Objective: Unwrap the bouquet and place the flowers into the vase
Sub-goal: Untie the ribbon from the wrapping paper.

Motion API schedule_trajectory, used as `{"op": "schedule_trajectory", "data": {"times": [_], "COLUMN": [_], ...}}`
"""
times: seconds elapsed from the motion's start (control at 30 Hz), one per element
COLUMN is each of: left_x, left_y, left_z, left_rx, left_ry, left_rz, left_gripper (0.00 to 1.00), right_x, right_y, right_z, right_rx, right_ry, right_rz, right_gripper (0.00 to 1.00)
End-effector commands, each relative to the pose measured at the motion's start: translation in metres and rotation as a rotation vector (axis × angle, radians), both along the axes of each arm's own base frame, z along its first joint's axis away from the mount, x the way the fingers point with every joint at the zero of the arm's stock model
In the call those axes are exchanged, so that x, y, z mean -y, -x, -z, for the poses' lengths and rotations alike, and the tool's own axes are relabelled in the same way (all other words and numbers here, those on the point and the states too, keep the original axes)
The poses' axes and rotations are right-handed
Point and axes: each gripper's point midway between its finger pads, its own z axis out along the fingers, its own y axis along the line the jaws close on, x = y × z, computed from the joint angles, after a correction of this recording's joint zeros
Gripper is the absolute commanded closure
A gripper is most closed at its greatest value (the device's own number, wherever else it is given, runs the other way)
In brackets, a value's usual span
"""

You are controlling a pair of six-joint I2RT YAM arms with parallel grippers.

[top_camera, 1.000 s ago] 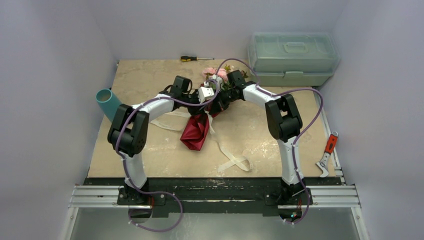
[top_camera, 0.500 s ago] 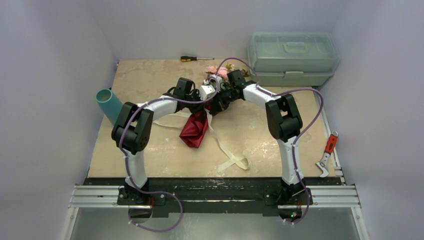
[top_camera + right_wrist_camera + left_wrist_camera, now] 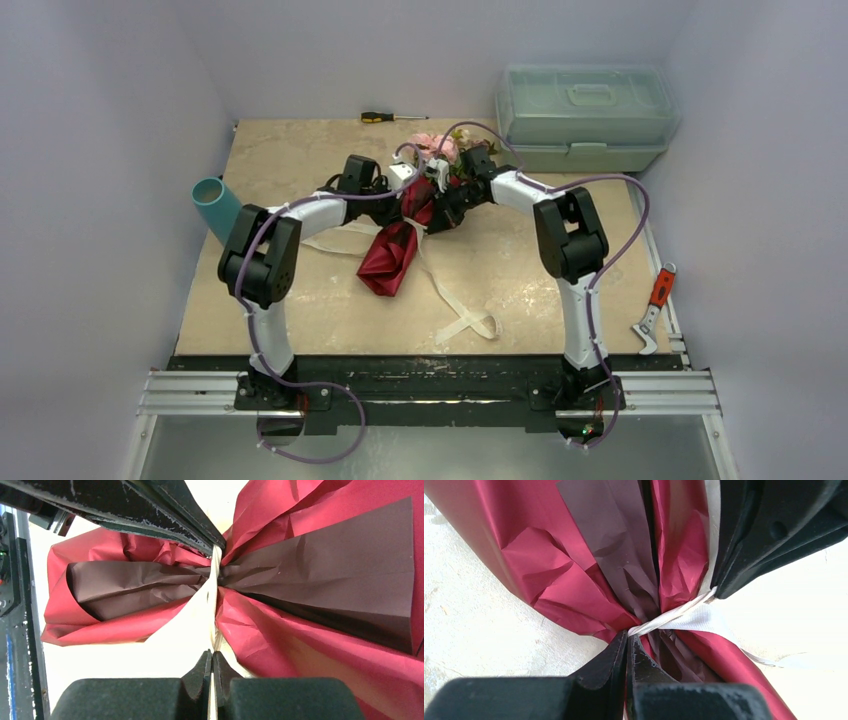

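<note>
The bouquet lies mid-table, its maroon paper [image 3: 392, 258] pointing toward me and its pink flowers [image 3: 436, 146] toward the back. A cream ribbon [image 3: 684, 617] cinches the paper's waist. My left gripper [image 3: 629, 639] is shut on that ribbon at the waist, seen from above as the left gripper [image 3: 422, 190]. My right gripper [image 3: 213, 656] is shut on the same ribbon [image 3: 216, 587] from the opposite side, and from above the right gripper [image 3: 446, 206] is beside the left one. The teal vase [image 3: 214, 203] leans at the table's left edge.
A pale green toolbox [image 3: 584, 115] stands at the back right. At the back edge lies a screwdriver [image 3: 392, 117]. A red-handled tool [image 3: 655, 303] rests on the table's right edge. Loose ribbon tail [image 3: 466, 322] trails toward the front.
My left gripper has closed on the ribbon at the bouquet's waist. Both wrists have shifted slightly down.
</note>
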Motion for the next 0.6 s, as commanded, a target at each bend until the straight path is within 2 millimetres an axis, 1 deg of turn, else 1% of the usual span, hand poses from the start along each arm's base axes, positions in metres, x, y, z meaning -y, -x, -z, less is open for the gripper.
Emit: {"op": "schedule_trajectory", "data": {"times": [0.0,0.03,0.13,0.23,0.43,0.57], "left_x": [-0.045,-0.043,-0.035,-0.028,-0.019,-0.017], "left_y": [-0.019,-0.019,-0.016,-0.012,-0.006,-0.005], "left_z": [0.002,-0.001,-0.004,-0.005,-0.008,-0.01], "left_rx": [0.024,0.03,0.037,0.034,0.041,0.034], "left_ry": [-0.082,-0.077,-0.061,-0.049,-0.036,-0.02], "left_rz": [-0.121,-0.11,-0.074,-0.051,-0.033,-0.035], "left_gripper": [1.0,1.0,1.0,1.0,1.0,1.0], "right_x": [0.021,0.02,0.015,0.006,-0.018,-0.036], "right_y": [0.009,0.008,0.006,0.005,0.004,-0.002], "right_z": [-0.029,-0.036,-0.054,-0.065,-0.082,-0.082], "right_rx": [-0.025,-0.011,0.018,0.023,0.047,0.063], "right_ry": [0.022,0.009,-0.029,-0.054,-0.096,-0.105], "right_rz": [0.02,0.019,0.019,0.014,-0.005,-0.013], "right_gripper": [0.9,0.86,0.79,0.75,0.73,0.72]}}
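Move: Both hands already pinch the ribbon, which runs taut and twisted across the waist of the red wrapping paper. The ribbon's knot lies about 2 cm right and 1 cm back of the left hand, with the paper's lower end some 8 cm back and 3 cm left of that hand. From the right hand the knot is roughly 2 cm left and 1 cm ahead, at the same height, and the pink flowers are about 15 cm ahead, 1 cm right. The ribbon's looped tail lies 17 cm back and 10 cm right of it. The right fingers open to about a quarter and let go of the ribbon, the hand first easing a centimetre or two to the right and then rising about 5 cm clear of the knot, swinging back leftward over its last stretch. Its shut fingers keeping their pinch on the ribbon at the paper's left side, the left hand shifts some 2 cm left and 1 cm forward as the right lets go, drawing the bound waist along, and then all but stops. ##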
